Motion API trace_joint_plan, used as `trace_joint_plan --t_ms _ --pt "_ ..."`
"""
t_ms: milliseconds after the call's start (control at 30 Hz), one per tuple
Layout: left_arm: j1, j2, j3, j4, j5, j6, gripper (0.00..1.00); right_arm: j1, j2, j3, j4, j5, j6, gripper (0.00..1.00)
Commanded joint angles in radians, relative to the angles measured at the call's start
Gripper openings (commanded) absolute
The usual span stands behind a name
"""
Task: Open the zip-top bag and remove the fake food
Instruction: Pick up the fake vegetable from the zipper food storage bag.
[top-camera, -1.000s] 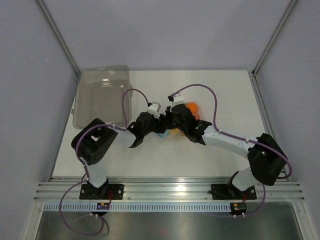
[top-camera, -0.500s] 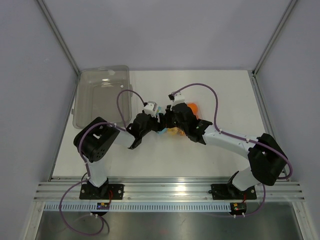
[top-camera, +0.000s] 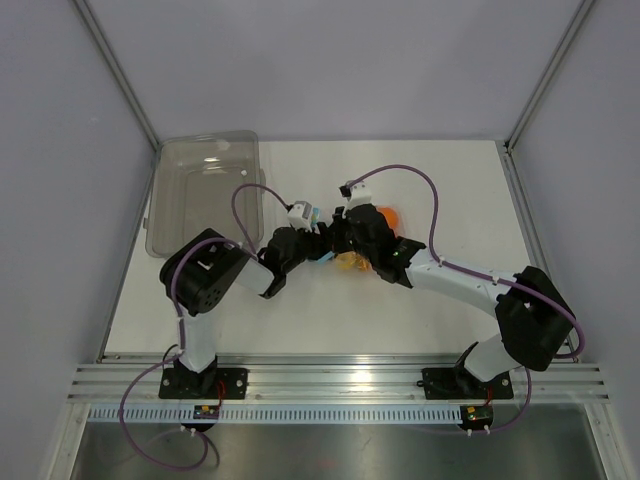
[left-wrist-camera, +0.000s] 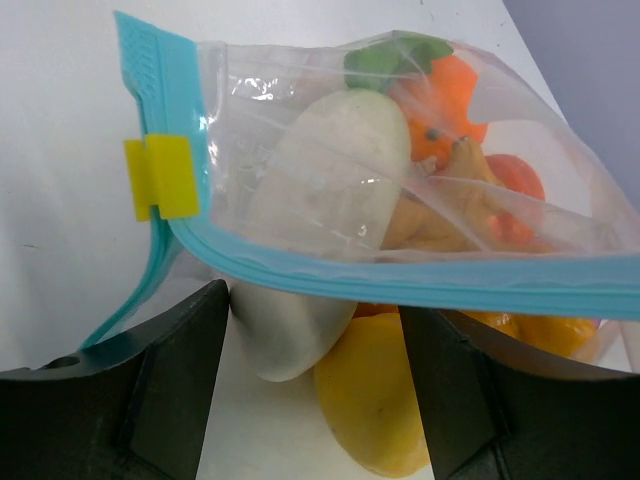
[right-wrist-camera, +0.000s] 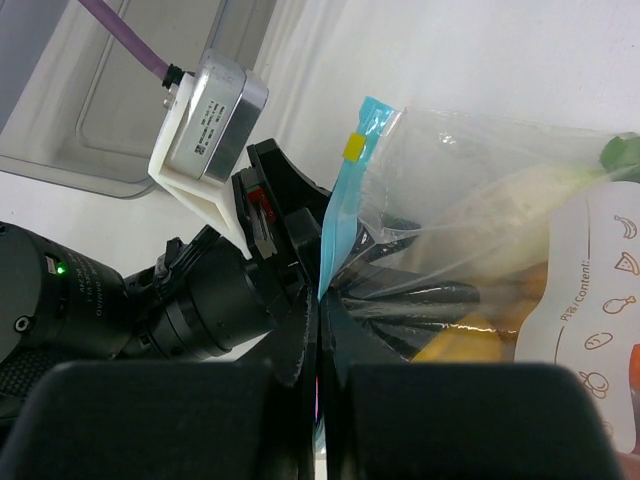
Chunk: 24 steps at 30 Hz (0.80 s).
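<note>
The zip-top bag (left-wrist-camera: 300, 120) is clear with a light blue zip strip (left-wrist-camera: 420, 282) and a yellow slider (left-wrist-camera: 165, 178). Inside it lies the fake food: a white radish (left-wrist-camera: 330, 180), orange pieces (left-wrist-camera: 450, 110) and a yellow piece (left-wrist-camera: 380, 400). My left gripper (left-wrist-camera: 315, 390) is open, its fingers (left-wrist-camera: 170, 380) standing either side of the radish tip and the yellow piece below the strip. My right gripper (right-wrist-camera: 320, 300) is shut on the blue strip (right-wrist-camera: 345, 200). In the top view both grippers (top-camera: 322, 246) (top-camera: 334, 240) meet over the bag (top-camera: 350, 262) at mid-table.
A smoky-grey translucent tray (top-camera: 205, 190) stands at the back left of the white table (top-camera: 450, 180). Metal frame posts rise at the back corners. Purple cables loop over both arms. The left wrist camera housing (right-wrist-camera: 210, 110) sits close to the right gripper.
My left gripper's jaws have opened wider and its wrist has shifted slightly toward the back. The right gripper has stayed shut on the strip.
</note>
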Motion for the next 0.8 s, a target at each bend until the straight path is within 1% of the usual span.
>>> trace_joint_plan --t_ms 0,100,167,333,433,500,667,767 --pt "-0.009 0.003 0.045 0.150 0.047 -0.028 0.70 -0.018 0.009 -0.003 0.012 0.024 0.001 0.00" --pt "-0.008 0.010 0.057 0.096 0.026 -0.034 0.67 -0.018 0.011 -0.004 0.014 0.022 0.003 0.00" --pt "-0.006 0.017 0.056 0.115 0.031 -0.050 0.65 -0.018 0.011 -0.004 0.014 0.022 0.003 0.00" --pt "-0.002 0.031 0.059 0.110 0.026 -0.071 0.52 -0.018 0.014 -0.004 0.014 0.027 0.004 0.00" --pt "0.000 0.027 0.036 0.148 0.024 -0.079 0.50 -0.018 0.014 -0.004 0.014 0.036 0.003 0.00" --pt "0.003 0.017 0.017 0.165 0.024 -0.083 0.47 -0.018 0.018 -0.001 0.009 0.056 0.001 0.00" --pt "0.005 -0.009 -0.029 0.186 0.003 -0.105 0.44 -0.025 0.032 0.006 0.005 0.102 -0.008 0.00" --pt "0.005 -0.024 -0.053 0.194 -0.006 -0.125 0.44 -0.048 0.040 0.008 0.003 0.099 -0.007 0.00"
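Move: The white fake vegetable lies in the open bag with its near end between the left fingertips; its middle is about 4 cm forward, 3 cm right and 2 cm below that hand. A lemon sits some 3 cm back, 4 cm right and 3 cm below the left hand, and the yellow zip slider 6 cm forward and 3 cm left, about level. From the right hand, which holds the blue rim, the white vegetable's middle is about 7 cm forward, 2 cm right and 12 cm lower. The white vegetable's near end gets pinched from both sides as the left fingers close from about three-quarters to half open, the hand rising about 1.5 cm and shifting about 1 cm right, then sinking and drawing back about 1 cm, its left side rolling slightly down. The right hand keeps its shut pinch on the blue rim and carries it some 2 cm down, right and forward. ##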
